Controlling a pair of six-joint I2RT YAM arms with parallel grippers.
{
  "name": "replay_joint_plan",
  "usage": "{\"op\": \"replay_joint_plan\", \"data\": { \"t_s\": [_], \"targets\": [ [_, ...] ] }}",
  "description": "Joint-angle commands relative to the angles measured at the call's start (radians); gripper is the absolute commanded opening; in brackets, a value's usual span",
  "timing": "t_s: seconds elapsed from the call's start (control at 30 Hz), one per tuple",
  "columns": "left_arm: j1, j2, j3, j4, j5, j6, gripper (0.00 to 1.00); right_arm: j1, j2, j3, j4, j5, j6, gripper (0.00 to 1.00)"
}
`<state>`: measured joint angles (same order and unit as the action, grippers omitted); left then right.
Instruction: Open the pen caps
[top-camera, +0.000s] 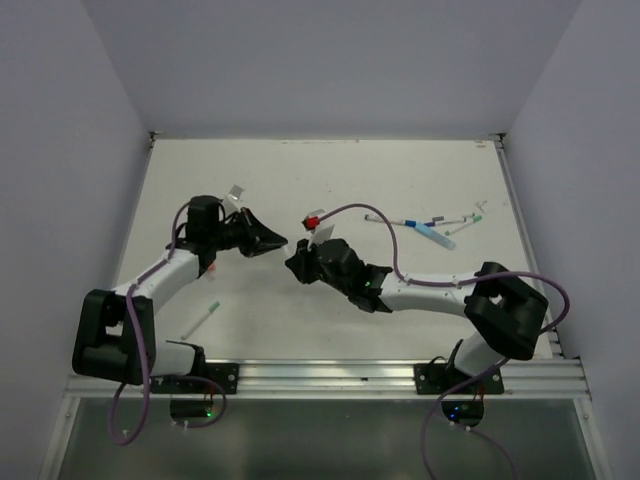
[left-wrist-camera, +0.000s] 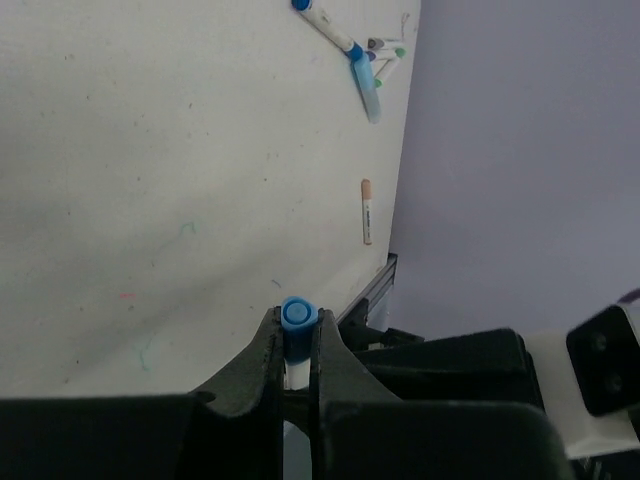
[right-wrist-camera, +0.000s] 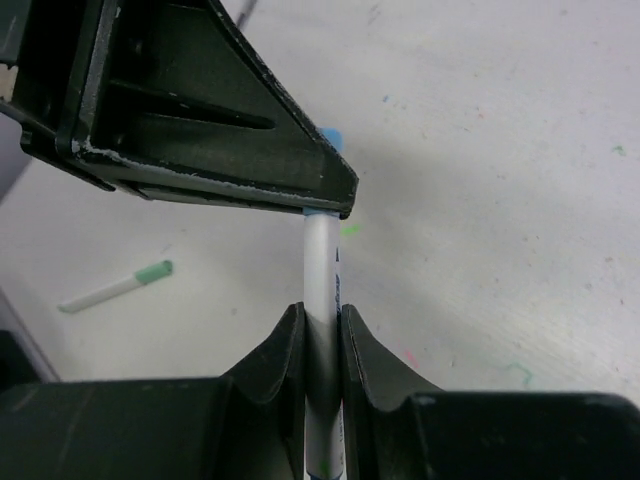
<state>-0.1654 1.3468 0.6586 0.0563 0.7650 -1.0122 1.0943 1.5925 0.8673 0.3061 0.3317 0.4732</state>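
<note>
One pen with a white barrel (right-wrist-camera: 321, 262) and a blue cap (left-wrist-camera: 297, 316) hangs between my two grippers above the middle of the table. My left gripper (left-wrist-camera: 297, 332) is shut on the blue cap, whose end pokes out past the fingertips. My right gripper (right-wrist-camera: 322, 325) is shut on the barrel just below. In the top view the left gripper (top-camera: 279, 243) and right gripper (top-camera: 298, 264) meet tip to tip. The cap sits on the pen. The left gripper's fingers (right-wrist-camera: 200, 120) hide most of the cap in the right wrist view.
Several pens (top-camera: 430, 225) lie in a cluster at the back right. A green-capped pen (top-camera: 200, 322) lies near the left arm's base and shows in the right wrist view (right-wrist-camera: 115, 288). An orange-capped pen (left-wrist-camera: 366, 210) lies near the table edge. A small red piece (top-camera: 312, 220) sits on top of the right gripper's camera mount.
</note>
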Motion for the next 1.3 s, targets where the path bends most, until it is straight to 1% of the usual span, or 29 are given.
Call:
{"op": "replay_joint_plan", "data": {
  "t_s": [0.0,0.03,0.07,0.1,0.13,0.2,0.23,0.27,0.33,0.37,0.4,0.43,0.47,0.53,0.63,0.73,0.8,0.87,0.97,1.0,1.1,1.27],
  "targets": [
    [0.078,-0.063,0.09,0.115,-0.131,0.099,0.0,-0.115,-0.025,-0.122,0.064,-0.379,0.056,0.0],
    [0.078,-0.081,0.082,0.122,-0.136,0.147,0.0,-0.134,-0.022,-0.16,0.12,-0.451,0.1,0.0],
    [0.078,-0.116,0.069,0.135,-0.138,0.168,0.0,-0.152,-0.017,-0.174,0.231,-0.574,0.123,0.0],
    [0.078,-0.135,0.044,0.142,-0.138,0.188,0.0,-0.175,-0.011,-0.183,0.269,-0.627,0.142,0.0],
    [0.076,-0.152,0.038,0.133,-0.159,0.239,0.0,-0.181,-0.009,-0.182,0.287,-0.651,0.156,0.0],
    [0.076,-0.198,0.035,0.056,-0.216,0.296,0.0,-0.186,-0.011,-0.171,0.269,-0.655,0.154,0.0],
    [0.078,-0.221,0.038,0.03,-0.242,0.334,0.0,-0.188,-0.015,-0.157,0.251,-0.643,0.139,0.0],
    [0.078,-0.231,0.039,-0.017,-0.268,0.348,0.0,-0.186,-0.02,-0.145,0.185,-0.617,0.125,0.0],
    [0.078,-0.239,0.059,-0.055,-0.329,0.366,0.0,-0.189,-0.028,-0.117,0.122,-0.499,0.098,0.0],
    [0.078,-0.235,0.068,-0.103,-0.339,0.371,0.0,-0.192,-0.034,-0.102,0.025,-0.443,0.091,0.0],
    [0.076,-0.227,0.076,-0.114,-0.339,0.374,0.0,-0.201,-0.032,-0.081,-0.025,-0.392,0.084,0.0],
    [0.076,-0.203,0.099,-0.128,-0.346,0.388,0.0,-0.208,-0.026,-0.024,-0.077,-0.288,0.067,0.0],
    [0.069,-0.186,0.114,-0.18,-0.357,0.399,0.0,-0.212,-0.003,0.013,-0.201,-0.231,0.056,0.0],
    [0.055,-0.141,0.131,-0.217,-0.388,0.438,0.0,-0.215,0.033,0.123,-0.298,-0.092,0.009,0.0],
    [0.011,-0.085,0.131,-0.228,-0.406,0.457,0.0,-0.231,0.107,0.22,-0.413,0.012,-0.008,0.0],
    [-0.046,-0.022,0.134,-0.22,-0.415,0.44,0.0,-0.261,0.167,0.266,-0.449,0.047,-0.001,0.0],
    [-0.08,0.011,0.119,-0.161,-0.377,0.425,0.0,-0.281,0.222,0.295,-0.469,0.046,-0.014,0.0],
    [-0.1,0.06,0.125,-0.13,-0.374,0.409,0.0,-0.295,0.263,0.347,-0.51,0.035,-0.018,0.0],
    [-0.126,0.112,0.185,-0.182,-0.45,0.429,0.0,-0.312,0.317,0.386,-0.525,0.023,-0.031,0.0],
    [-0.134,0.121,0.217,-0.196,-0.501,0.437,0.0,-0.313,0.326,0.391,-0.527,0.029,-0.036,0.0],
    [-0.151,0.163,0.257,-0.246,-0.57,0.455,0.0,-0.323,0.342,0.389,-0.527,0.052,-0.045,0.0],
    [-0.152,0.239,0.317,-0.296,-0.638,0.483,0.0,-0.338,0.351,0.377,-0.513,0.041,-0.077,0.0]
  ]
}}
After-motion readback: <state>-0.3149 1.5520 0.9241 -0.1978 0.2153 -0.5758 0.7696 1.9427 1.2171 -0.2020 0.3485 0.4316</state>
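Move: The left fingers pinch the blue cap of the pen; the pen's white body, held in the right fingers, lies about 3 cm back, 1 cm right and 3 cm below the left hand, with an orange-capped pen some 3 cm ahead, 18 cm left and 13 cm below. From the right hand the cap is about 4 cm ahead, 1 cm left and 4 cm up; its bare table spot is 11 cm ahead, 10 cm right and 12 cm down, and a white marker 22 cm ahead, 24 cm right and 12 cm down. Both grips stay shut as the hands part along the pen, the left rising about 6 cm and going forward and left with the cap while the right draws down, back and right with the body. Then the right swings some 13 cm forward, on right and down towards the bare table on the white marker's side, and the left sinks about 12 cm, first back and right, then forward, rolling its left side up some 35 degrees in all. ##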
